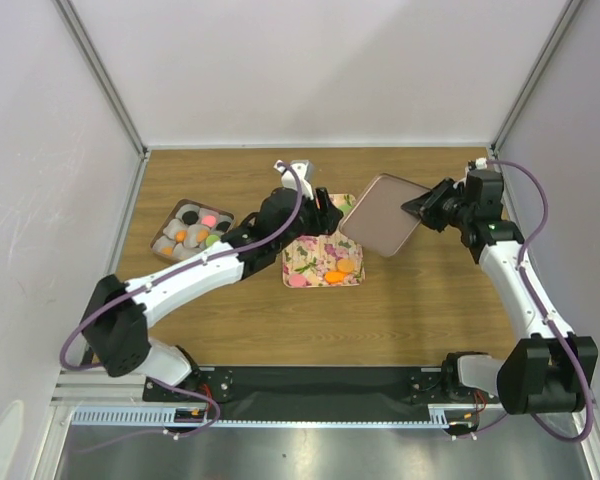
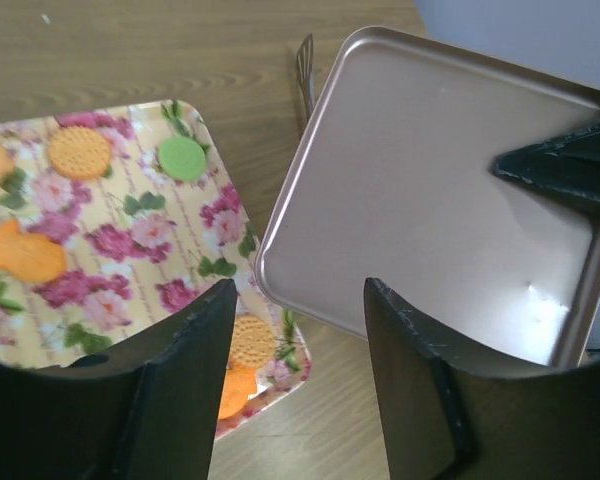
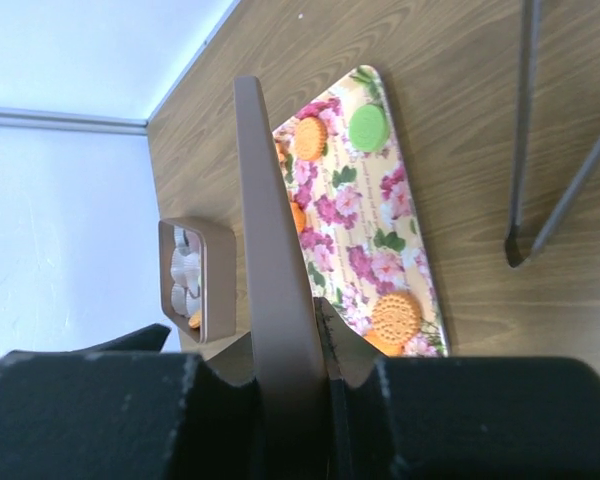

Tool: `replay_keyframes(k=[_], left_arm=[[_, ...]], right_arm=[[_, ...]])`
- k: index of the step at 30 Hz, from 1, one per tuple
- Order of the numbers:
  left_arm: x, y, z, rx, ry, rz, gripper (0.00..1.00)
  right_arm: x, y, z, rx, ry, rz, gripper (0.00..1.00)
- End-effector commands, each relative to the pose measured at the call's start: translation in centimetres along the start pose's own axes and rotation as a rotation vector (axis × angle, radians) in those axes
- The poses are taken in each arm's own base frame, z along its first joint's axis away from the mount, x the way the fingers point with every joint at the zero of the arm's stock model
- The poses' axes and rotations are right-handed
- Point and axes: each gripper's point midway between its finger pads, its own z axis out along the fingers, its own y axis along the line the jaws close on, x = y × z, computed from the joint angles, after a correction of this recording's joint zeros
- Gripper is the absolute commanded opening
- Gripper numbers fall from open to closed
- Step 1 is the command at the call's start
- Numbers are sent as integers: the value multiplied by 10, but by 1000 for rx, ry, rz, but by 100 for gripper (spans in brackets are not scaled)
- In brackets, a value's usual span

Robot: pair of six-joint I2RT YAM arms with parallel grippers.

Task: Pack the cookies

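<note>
Several cookies lie on the floral tray (image 1: 310, 262): orange rounds (image 2: 79, 152), a green one (image 2: 182, 158) and more orange ones (image 1: 340, 266). Other cookies, pink (image 1: 209, 219), orange, green and black, sit in paper cups in the brown box (image 1: 172, 218). My left gripper (image 2: 300, 295) is open and empty, above the tray's right edge and the corner of a rose-gold lid (image 2: 420, 200). My right gripper (image 1: 420, 208) is shut on the lid's (image 1: 380, 215) right edge and holds it tilted, its low corner near the tray. The lid shows edge-on in the right wrist view (image 3: 265, 220).
Metal tongs (image 3: 540, 150) lie on the wooden table right of the tray, also in the left wrist view (image 2: 305, 75). The brown box (image 3: 205, 280) stands left of the tray. White walls close in the back and both sides.
</note>
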Motion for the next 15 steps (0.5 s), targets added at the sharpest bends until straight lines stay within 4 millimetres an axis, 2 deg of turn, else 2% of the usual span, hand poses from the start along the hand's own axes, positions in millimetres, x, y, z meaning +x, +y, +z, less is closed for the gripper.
replay_keyframes(k=[1, 3, 4, 5, 6, 8, 9, 10, 12, 13, 14, 15], left_arm=[[-24, 0, -26, 19, -89, 109, 63], [-25, -2, -36, 32, -108, 165, 70], [-18, 4, -40, 26, -118, 241, 73], [-28, 1, -55, 31, -174, 273, 77], [-25, -2, -62, 27, -202, 309, 82], [-17, 5, -72, 27, -246, 361, 87], [-23, 5, -83, 29, -283, 358, 89], [-14, 15, -85, 13, -286, 385, 89], [-24, 10, -100, 24, -360, 412, 90], [-19, 24, -104, -41, -376, 495, 90], [-25, 13, -113, -28, -445, 511, 90], [-27, 14, -119, -45, -478, 544, 90]], right_arm=[[-20, 38, 0, -87, -48, -25, 0], [-21, 52, 3, -110, -36, -25, 0], [-22, 58, 5, -121, -32, -22, 0], [-20, 60, 12, -119, -13, -15, 0], [-20, 78, 12, -149, -7, -29, 0], [-15, 88, 23, -148, 18, -28, 0], [-9, 97, 26, -147, 30, -41, 0], [-14, 113, 25, -165, 21, -47, 0], [-9, 121, 37, -146, 38, -49, 0], [-7, 141, 35, -176, 39, -66, 0], [-4, 146, 37, -170, 51, -65, 1], [0, 145, 48, -156, 70, -59, 1]])
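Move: The cookie box, where the lid in the right hand is being taken, sits about 52 cm to that hand's left, some 6 cm farther out and roughly 21 cm below. The flowered board lies some 20 cm to its left, 5 cm ahead, down on the table; the tongs lie about 8 cm ahead with hardly any sideways offset. From the left hand the box is about 35 cm left and 8 cm ahead. Keeping its pinch on the lid's edge, the right hand swings it left and up towards the cookie box, roughly 9 cm left, 6 cm up and 5 cm forward, gathering speed and turning slightly counter-clockwise. The empty left hand clears away from the lid, back and left about 7 cm each way, opening wide and tipping its fingers up some 25 degrees. ##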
